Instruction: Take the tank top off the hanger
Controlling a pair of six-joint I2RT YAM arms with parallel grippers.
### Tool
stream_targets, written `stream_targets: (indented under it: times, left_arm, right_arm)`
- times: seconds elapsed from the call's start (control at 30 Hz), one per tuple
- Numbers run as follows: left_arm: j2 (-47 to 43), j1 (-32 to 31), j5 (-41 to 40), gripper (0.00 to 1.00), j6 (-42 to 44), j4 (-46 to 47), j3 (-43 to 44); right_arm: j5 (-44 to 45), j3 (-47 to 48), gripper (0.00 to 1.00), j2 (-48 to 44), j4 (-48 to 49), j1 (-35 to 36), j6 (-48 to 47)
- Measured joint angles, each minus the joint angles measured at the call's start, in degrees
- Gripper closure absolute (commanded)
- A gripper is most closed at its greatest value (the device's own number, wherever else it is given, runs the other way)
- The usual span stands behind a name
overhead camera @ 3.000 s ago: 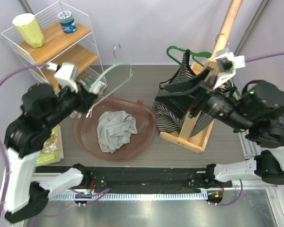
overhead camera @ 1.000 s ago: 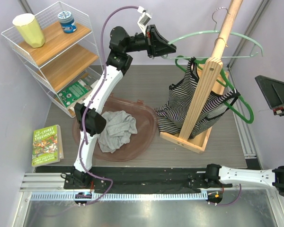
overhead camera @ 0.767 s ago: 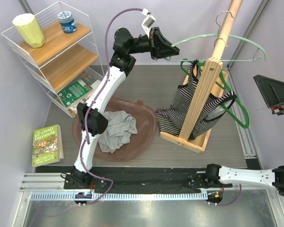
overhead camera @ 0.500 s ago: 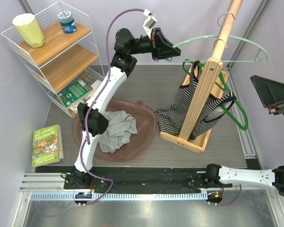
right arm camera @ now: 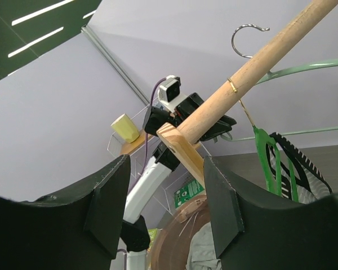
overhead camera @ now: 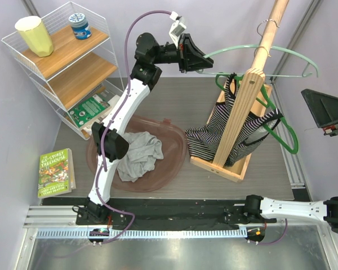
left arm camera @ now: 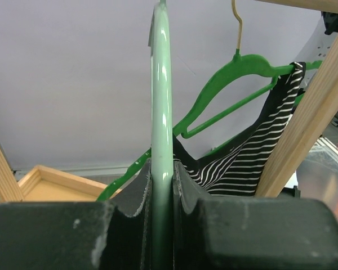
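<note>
The black-and-white striped tank top (overhead camera: 214, 135) (left arm camera: 253, 163) hangs on a dark green hanger (overhead camera: 284, 132) (left arm camera: 242, 62) (right arm camera: 265, 152), which hooks over the slanted wooden rod (overhead camera: 253, 73) (right arm camera: 253, 67). My left gripper (overhead camera: 200, 59) (left arm camera: 162, 169) is raised high left of the rod, shut on the arm of a bare pale green hanger (overhead camera: 259, 49) (left arm camera: 160, 84) (right arm camera: 304, 68) whose hook sits at the rod. My right gripper (overhead camera: 321, 109) (right arm camera: 166, 169) is lifted at the far right, open and empty, apart from the tank top.
The rod stands in a wooden tray (overhead camera: 219, 166). A brown basin (overhead camera: 169, 169) holds a grey garment (overhead camera: 138, 154). A wire shelf (overhead camera: 22, 53) at the back left carries a yellow cup (overhead camera: 34, 35), a jar (overhead camera: 79, 25) and a green book (overhead camera: 93, 107). Another book (overhead camera: 54, 171) lies front left.
My left arm has carried the pale green hanger from beside the shelf up to the rod. My right arm has left the tank top and risen to the right. The striped top swung slightly.
</note>
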Motion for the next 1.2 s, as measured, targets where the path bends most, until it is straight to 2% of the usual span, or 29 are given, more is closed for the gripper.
stream_targets:
  times: [0.7, 0.8, 0.93, 1.03, 1.07, 1.2]
  left_arm:
    - [1.7, 0.81, 0.59, 1.0, 1.22, 1.14, 4.17]
    - [2.08, 0.28, 0.87, 1.0, 1.27, 1.07, 4.24]
    - [2.32, 0.13, 1.14, 1.0, 1.27, 0.87, 4.13]
    - [2.32, 0.13, 1.14, 1.0, 1.27, 0.85, 4.11]
    - [2.27, 0.11, 1.14, 1.0, 1.27, 0.83, 4.04]
    - [2.1, 0.11, 1.14, 1.0, 1.25, 0.76, 3.8]
  right_arm:
    - [0.55, -0.83, 0.38, 2.27, 0.26, 0.0, -2.14]
    - [2.27, -1.33, 0.38, 2.29, 0.28, 0.0, -2.89]
    - [10.69, -1.51, 0.4, 3.34, 1.01, -0.07, -6.75]
    - [20.5, -2.49, 0.43, 5.73, 6.21, -0.15, -16.48]
    - [23.3, -3.23, 0.44, 6.93, 10.01, -0.22, -22.27]
    - [29.35, -9.03, 0.46, 11.85, 31.89, -0.26, -49.05]
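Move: The left hand holds the light green hanger by its left end; the wooden rod under the hook lies about 13 cm to its right, 2 cm farther out and some 1 cm higher, and the striped tank top about 8 cm back, 11 cm to the right and 15 cm lower. From the raised right hand the light green hanger's middle is roughly 24 cm ahead, 3 cm left and 12 cm lower; the rod's near end is about 11 cm ahead, 6 cm left and 13 cm lower. Still pinching the end of the light green hanger, the left hand eases it up and to the left by not quite 2 cm, then lets it back down and right to almost where it was, the hook staying at the rod. The right hand first drifts some 2 cm left, then swings forward about 6 cm and a little down, towards the hanger and past the rod's right side, turning clockwise some 35 degrees while its left side rolls down about 30 degrees, its fingers staying open and touching nothing. ##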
